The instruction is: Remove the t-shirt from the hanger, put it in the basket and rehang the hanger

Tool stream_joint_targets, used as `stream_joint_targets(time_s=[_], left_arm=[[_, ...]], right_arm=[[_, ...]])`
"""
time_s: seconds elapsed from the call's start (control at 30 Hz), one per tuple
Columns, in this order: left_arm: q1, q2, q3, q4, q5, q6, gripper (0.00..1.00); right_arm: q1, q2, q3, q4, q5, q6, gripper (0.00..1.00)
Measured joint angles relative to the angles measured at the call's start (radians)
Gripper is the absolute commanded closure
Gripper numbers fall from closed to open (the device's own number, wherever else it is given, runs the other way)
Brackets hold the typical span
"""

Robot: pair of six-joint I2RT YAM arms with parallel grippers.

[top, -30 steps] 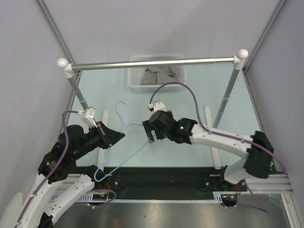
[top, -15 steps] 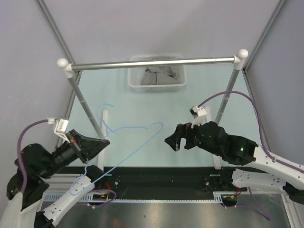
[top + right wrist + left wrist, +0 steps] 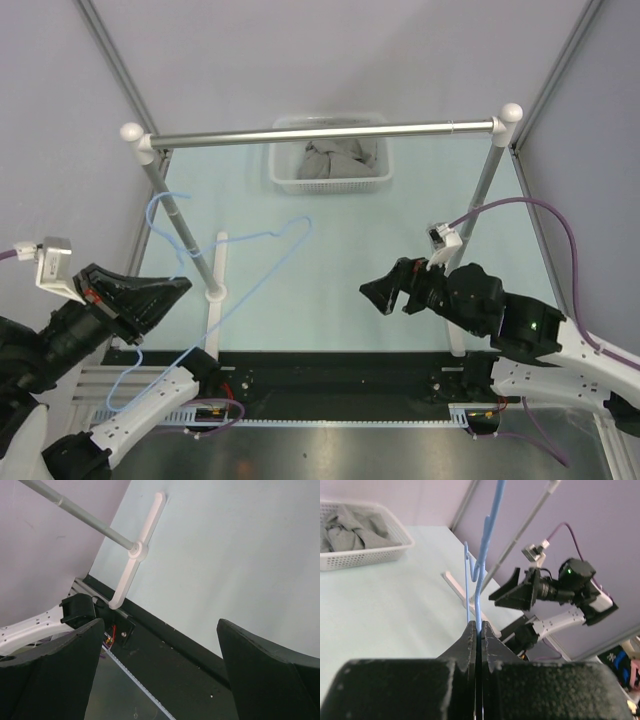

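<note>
The grey t-shirt lies crumpled in the white basket at the back, off the hanger. It also shows in the left wrist view. The light-blue wire hanger is bare and held in the air at the left. My left gripper is shut on its wire, and the left wrist view shows the wire pinched between the jaws. My right gripper is open and empty above the table at the right. Its wrist view shows only table, base and a rail post with its foot between the fingers.
A silver rail on two posts spans the table ahead of the basket. Its white T-shaped feet rest on the pale green table. A black base strip runs along the near edge. Grey walls enclose both sides.
My left arm has pulled back to the near left, carrying the hanger with it. My right gripper has moved away to the right and stays open.
</note>
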Motion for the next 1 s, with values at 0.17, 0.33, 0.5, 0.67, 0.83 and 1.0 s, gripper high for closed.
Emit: stream_joint_targets(time_s=[0.17,0.33,0.5,0.67,0.83,1.0], left_arm=[[0.000,0.095,0.063,0.047,-0.074,-0.023,1.00],[0.000,0.201,0.066,0.119,-0.112,-0.053,1.00],[0.000,0.277,0.050,0.203,-0.158,-0.088,1.00],[0.000,0.297,0.029,0.250,-0.218,-0.117,1.00],[0.000,0.289,-0.038,0.273,-0.275,-0.147,1.00],[0.000,0.283,-0.091,0.286,-0.283,-0.161,1.00]], right_arm=[[0.000,-0.045,0.000,-0.011,0.030,0.000,0.00],[0.000,-0.068,0.007,-0.020,0.056,-0.001,0.00],[0.000,-0.074,0.007,-0.034,0.064,0.000,0.00],[0.000,-0.089,0.007,-0.036,0.068,0.003,0.00],[0.000,-0.095,-0.004,-0.031,0.072,0.008,0.00],[0.000,-0.082,-0.027,-0.027,0.072,0.008,0.00]])
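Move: The left hand already holds the hanger. The middle of the stand's rail lies about 18 cm ahead of it, 20 cm to the right and some 13 cm higher. The rail's left post stands 18 cm ahead and 6 cm left, its middle some 16 cm lower. The basket with the t-shirt is about 50 cm ahead, 23 cm right and 42 cm down. From the right hand, the rail's middle is roughly 12 cm ahead, 9 cm left and 32 cm up. Fingers still pinched shut on the hanger, the left hand carries it forward about 14 cm and a little right, hook end leading towards the rail. It rises some 3 cm on the way, then sinks back, while turning about 15 degrees counter-clockwise and tipping slightly down. The empty, open right hand eases about 2 cm right. ##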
